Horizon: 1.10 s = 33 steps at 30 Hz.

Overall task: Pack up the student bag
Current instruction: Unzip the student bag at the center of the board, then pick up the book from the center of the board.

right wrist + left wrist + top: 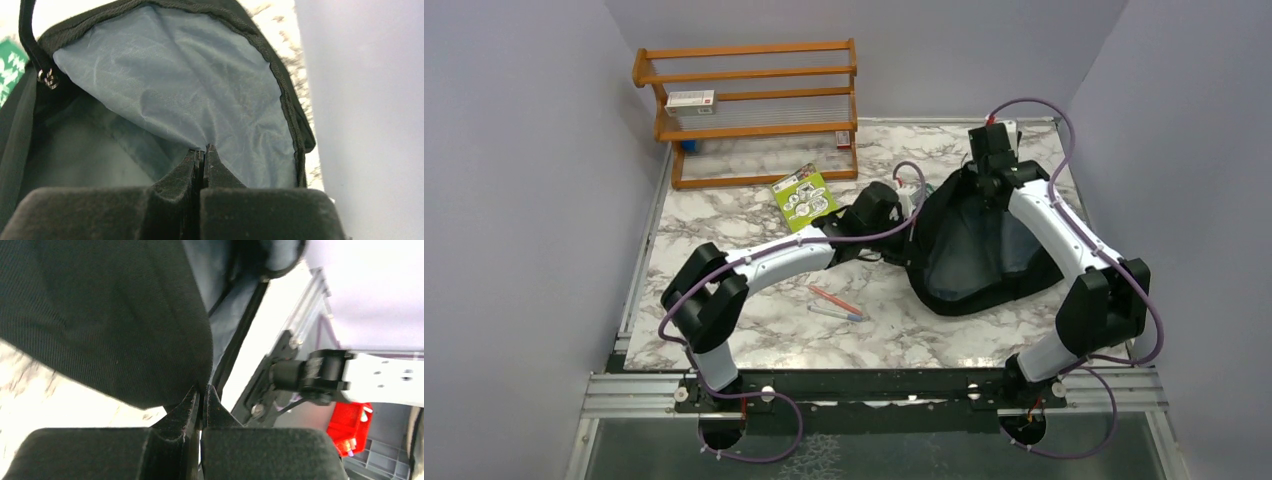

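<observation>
The student bag, a big black fabric backpack, lies open on the marble table at centre right, its grey lining showing. My left gripper is shut on the bag's black fabric at its left edge. My right gripper is at the bag's far edge, shut on a pinch of the grey lining just inside the zipper rim. A zipper pull hangs at the upper left of the opening.
A green booklet lies left of the bag. Two pens lie near the left forearm. A wooden rack holding a small box stands at the back left. Walls close in both sides.
</observation>
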Motion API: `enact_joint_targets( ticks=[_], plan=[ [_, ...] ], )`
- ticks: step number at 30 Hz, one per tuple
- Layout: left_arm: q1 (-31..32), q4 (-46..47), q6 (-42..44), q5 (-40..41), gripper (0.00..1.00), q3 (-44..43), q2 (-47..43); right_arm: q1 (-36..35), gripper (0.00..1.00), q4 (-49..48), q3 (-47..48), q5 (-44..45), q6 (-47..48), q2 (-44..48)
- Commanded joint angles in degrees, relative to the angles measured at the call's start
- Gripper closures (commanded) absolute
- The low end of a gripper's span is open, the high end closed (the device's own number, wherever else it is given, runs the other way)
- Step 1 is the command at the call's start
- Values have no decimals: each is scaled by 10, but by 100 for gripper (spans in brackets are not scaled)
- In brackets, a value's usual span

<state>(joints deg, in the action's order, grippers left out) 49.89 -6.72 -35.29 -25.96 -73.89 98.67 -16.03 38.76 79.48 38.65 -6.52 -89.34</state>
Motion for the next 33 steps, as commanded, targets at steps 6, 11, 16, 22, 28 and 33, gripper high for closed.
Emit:
enact_joint_targets(
  ticks=[6, 11, 16, 22, 28, 33],
  plan=[
    [0, 130, -38, 31, 100, 159, -19, -1, 92, 11, -89, -138, -64, -4],
    [0, 131, -33, 33, 94, 166, -14, -1, 64, 14, -96, -162, -69, 27],
    [-1, 119, -19, 38, 78, 155, -20, -1, 51, 16, -93, -181, -68, 73],
    [-25, 96, 10, 52, 60, 141, -60, -2, 50, -46, -108, -360, -18, 158],
    [-90, 107, 66, 73, 38, 158, -160, -1, 44, -76, -104, -488, -33, 194],
    [-185, 69, 108, 101, 32, 160, -208, -2, 40, -170, -96, -586, -101, 175]
  ],
)
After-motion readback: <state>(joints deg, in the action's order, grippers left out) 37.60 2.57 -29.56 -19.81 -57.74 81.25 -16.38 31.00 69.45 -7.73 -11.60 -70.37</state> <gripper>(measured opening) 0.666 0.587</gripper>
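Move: Ahead and to the right of the left hand, which still pinches the student bag's left rim, the bag's middle lies about 6 cm farther out, 17 cm right and 12 cm below. The right hand, still pinching the opened bag near its far end, has that middle 11 cm back, 3 cm left and 14 cm below. From the left hand, the treehouse book lies 15 cm ahead and 2 cm left, the yellow-green book 18 cm ahead and 26 cm left, the orange pen 6 cm back and 18 cm left. Lowering the bag together, both hands sink about 8 cm, easing a few centimetres left and back, then open well past half and let go. The left hand then lifts some 11 cm while going forward and left, away from the bag; the right rises about 12 cm and swings 10 cm left over the bag, turning some 30 degrees counter-clockwise with its left side rolling up. ##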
